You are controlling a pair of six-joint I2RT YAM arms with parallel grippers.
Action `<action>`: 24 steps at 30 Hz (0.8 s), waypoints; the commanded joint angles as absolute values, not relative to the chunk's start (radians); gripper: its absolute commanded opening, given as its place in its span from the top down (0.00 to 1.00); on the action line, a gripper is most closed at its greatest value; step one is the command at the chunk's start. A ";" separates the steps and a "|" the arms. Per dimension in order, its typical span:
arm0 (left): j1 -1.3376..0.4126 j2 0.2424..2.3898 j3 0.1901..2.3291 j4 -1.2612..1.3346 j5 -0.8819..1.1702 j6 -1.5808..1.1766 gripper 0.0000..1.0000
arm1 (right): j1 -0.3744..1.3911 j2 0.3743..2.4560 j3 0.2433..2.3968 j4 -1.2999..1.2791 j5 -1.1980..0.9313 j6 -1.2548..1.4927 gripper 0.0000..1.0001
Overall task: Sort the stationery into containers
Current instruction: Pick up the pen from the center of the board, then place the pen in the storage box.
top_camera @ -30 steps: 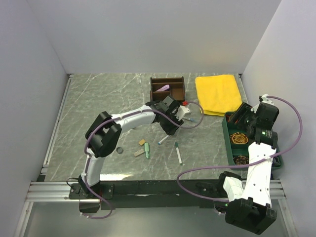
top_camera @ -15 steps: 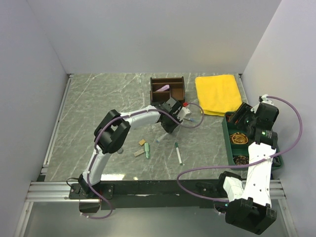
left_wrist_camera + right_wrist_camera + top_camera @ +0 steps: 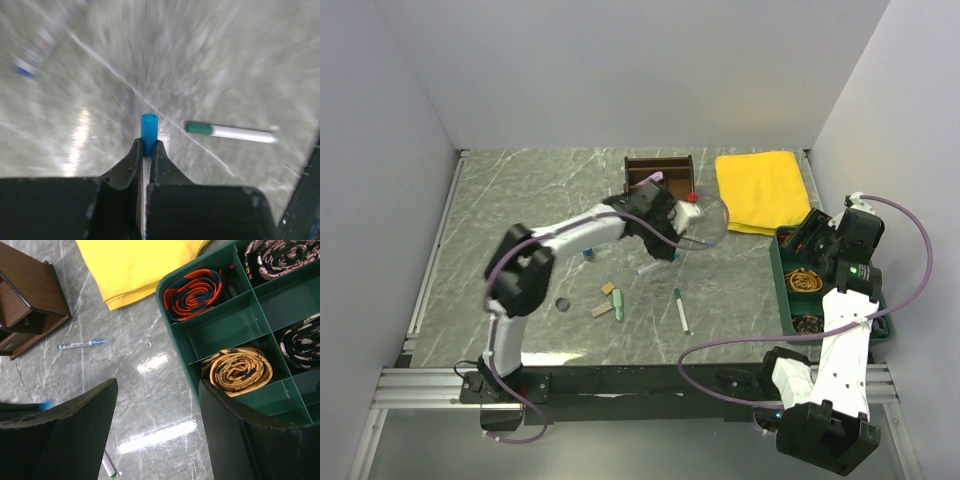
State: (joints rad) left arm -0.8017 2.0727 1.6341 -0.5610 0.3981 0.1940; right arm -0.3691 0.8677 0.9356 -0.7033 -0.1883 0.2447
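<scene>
My left gripper (image 3: 147, 145) is shut on a slim white pen with a blue cap (image 3: 149, 127), which sticks out past the fingertips above the marble table. In the top view that gripper (image 3: 665, 245) hangs just in front of the brown wooden organiser (image 3: 660, 175). On the table lie a green-capped pen (image 3: 680, 310), also in the left wrist view (image 3: 230, 132), tan erasers (image 3: 601, 310), a green eraser (image 3: 618, 302) and a tiny blue-capped bottle (image 3: 588, 254). My right gripper (image 3: 157, 425) stands open and empty beside the green divided tray (image 3: 225, 330).
A folded yellow cloth (image 3: 760, 190) lies at the back right, next to the organiser. Another blue-tipped pen (image 3: 82, 343) rests between organiser and tray. A small dark ring (image 3: 561, 304) sits left of the erasers. The tray (image 3: 788, 290) holds coiled bands.
My left gripper has shut on the blue-capped pen and lifted it up and back toward the organiser. The left arm has swung left, which uncovers the tiny bottle. The right arm has not moved.
</scene>
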 commanded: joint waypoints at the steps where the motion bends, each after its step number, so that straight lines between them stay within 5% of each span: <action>1: -0.701 1.820 1.573 -0.320 0.687 0.308 0.99 | -0.367 0.858 0.962 -0.683 -0.170 0.241 0.26; 10: -0.560 1.850 1.601 -0.298 1.040 0.659 0.99 | -0.367 0.859 0.959 -0.673 -0.184 0.256 0.26; 24: -0.474 2.039 1.713 -0.195 1.163 0.845 0.99 | -0.367 0.890 0.979 -0.693 -0.169 0.235 0.27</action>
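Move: The left hand already holds the blue-capped pen a few centimetres above the board. The brown organizer it is taken to lies about 17 cm ahead and 1 cm to the left, its middle roughly level with the hand. On the board, some 6 cm below this hand, the clear-capped pen lies about 7 cm ahead and 7 cm right, and the green marker 12 cm back and 4 cm right. From the right hand, the organizer is roughly 21 cm ahead, 36 cm left and 15 cm below. Keeping its shut grip on the blue-capped pen, the left hand sweeps up fast by about 17 cm while starting forward and slightly left, then sinks some 7 cm as it carries on forward towards the brown organizer, ending about 9 cm farther out and 11 cm higher than it began. On the way the wrist swings the fingers up from steeply down to nearly level, still pointing right, and the hand turns some 50 degrees in all, partly clockwise, with the pen's blue end still sticking out past the fingertips. ##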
